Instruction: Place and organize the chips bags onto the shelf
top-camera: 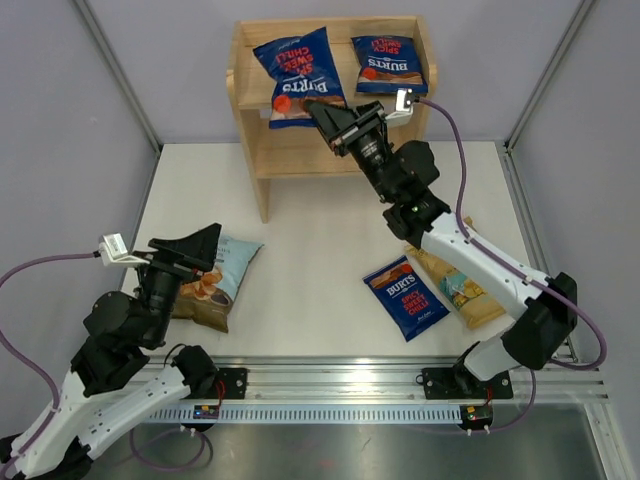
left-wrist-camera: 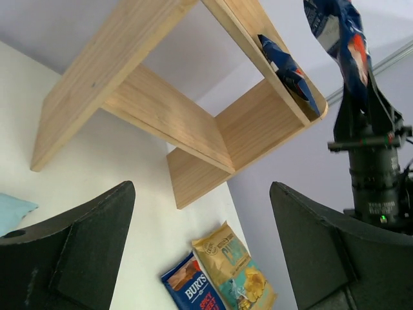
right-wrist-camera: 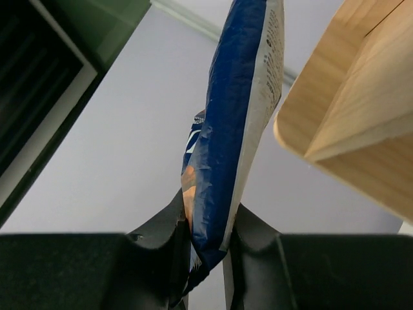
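Observation:
My right gripper (top-camera: 318,108) (right-wrist-camera: 206,226) is shut on the bottom edge of a dark blue Burts chips bag (top-camera: 295,75) (right-wrist-camera: 235,116), which it holds upright over the left of the wooden shelf's (top-camera: 300,155) top tier. A second dark blue bag (top-camera: 388,62) lies on the top tier's right. On the table lie a third dark blue bag (top-camera: 405,297) and a tan-yellow bag (top-camera: 455,285), side by side. My left gripper (top-camera: 192,250) (left-wrist-camera: 201,194) hangs open over a pale blue-white bag (top-camera: 222,275), with nothing between its fingers.
The shelf's (left-wrist-camera: 174,116) lower tier shows bare wood. Grey walls close in the white table (top-camera: 320,240) at the back and sides. A metal rail (top-camera: 330,385) carrying both arm bases runs along the near edge. The right arm stretches across the table's right half.

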`<action>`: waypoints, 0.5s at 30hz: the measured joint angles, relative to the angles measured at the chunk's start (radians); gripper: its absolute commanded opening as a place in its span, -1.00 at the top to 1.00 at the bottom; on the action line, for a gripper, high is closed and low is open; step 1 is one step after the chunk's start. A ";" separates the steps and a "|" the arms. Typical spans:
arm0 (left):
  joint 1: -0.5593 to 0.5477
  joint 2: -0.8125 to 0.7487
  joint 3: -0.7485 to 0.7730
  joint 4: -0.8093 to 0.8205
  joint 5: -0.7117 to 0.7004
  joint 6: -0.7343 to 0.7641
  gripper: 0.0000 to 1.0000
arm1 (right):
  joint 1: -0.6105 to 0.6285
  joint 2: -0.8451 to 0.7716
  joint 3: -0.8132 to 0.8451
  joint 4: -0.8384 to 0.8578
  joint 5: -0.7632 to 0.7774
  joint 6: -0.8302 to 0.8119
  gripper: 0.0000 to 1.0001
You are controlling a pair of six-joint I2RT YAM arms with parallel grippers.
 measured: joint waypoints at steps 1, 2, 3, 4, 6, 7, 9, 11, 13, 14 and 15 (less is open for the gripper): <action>0.000 -0.006 0.013 -0.022 -0.003 0.009 -0.78 | -0.007 0.033 0.040 -0.010 0.027 0.013 0.88; 0.000 -0.014 0.030 -0.050 -0.005 0.022 -0.78 | -0.013 0.067 0.080 -0.029 0.056 0.026 0.88; 0.000 -0.019 0.043 -0.067 -0.006 0.031 -0.78 | -0.019 0.105 0.130 -0.057 0.082 0.037 0.86; 0.000 -0.026 0.062 -0.089 -0.006 0.045 -0.78 | -0.024 0.137 0.175 -0.077 0.099 0.043 0.85; 0.000 -0.032 0.092 -0.121 -0.007 0.064 -0.78 | -0.031 0.219 0.289 -0.136 0.143 0.054 0.85; 0.000 -0.035 0.106 -0.138 -0.007 0.074 -0.79 | -0.033 0.258 0.346 -0.161 0.160 0.056 0.85; 0.000 -0.039 0.131 -0.171 -0.007 0.090 -0.79 | -0.035 0.319 0.436 -0.227 0.203 0.064 0.87; 0.000 -0.041 0.154 -0.203 -0.007 0.106 -0.78 | -0.035 0.356 0.490 -0.287 0.251 0.076 0.87; 0.000 -0.049 0.170 -0.232 -0.007 0.121 -0.78 | -0.035 0.370 0.513 -0.347 0.298 0.087 0.87; 0.000 -0.054 0.172 -0.243 -0.008 0.125 -0.78 | -0.035 0.377 0.527 -0.378 0.316 0.092 0.86; 0.000 -0.061 0.175 -0.254 -0.008 0.132 -0.78 | -0.035 0.384 0.542 -0.409 0.335 0.099 0.85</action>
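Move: At the upper board's open left half is the place for the blue bag in the right hand, some 19 cm ahead of that hand, about 4 cm left and roughly 5 cm below. The already shelved blue bag lies about 18 cm ahead and 17 cm to the right, also some 6 cm lower; the shelf's left side wall is about 17 cm ahead and 18 cm left. From the empty left hand that open place is roughly 32 cm ahead, 18 cm right and 8 cm higher. Carrying the blue bag by its near edge in a kept pinch, the right hand drives forward about 13 cm, nearly level and then sinking some 3 cm, to bring it in over the upper board beside the shelved bag; the wrist tips down and swings clockwise, about 20 degrees each. The left hand, empty and still open, drifts some 5 cm left and back, away from the shelf. ##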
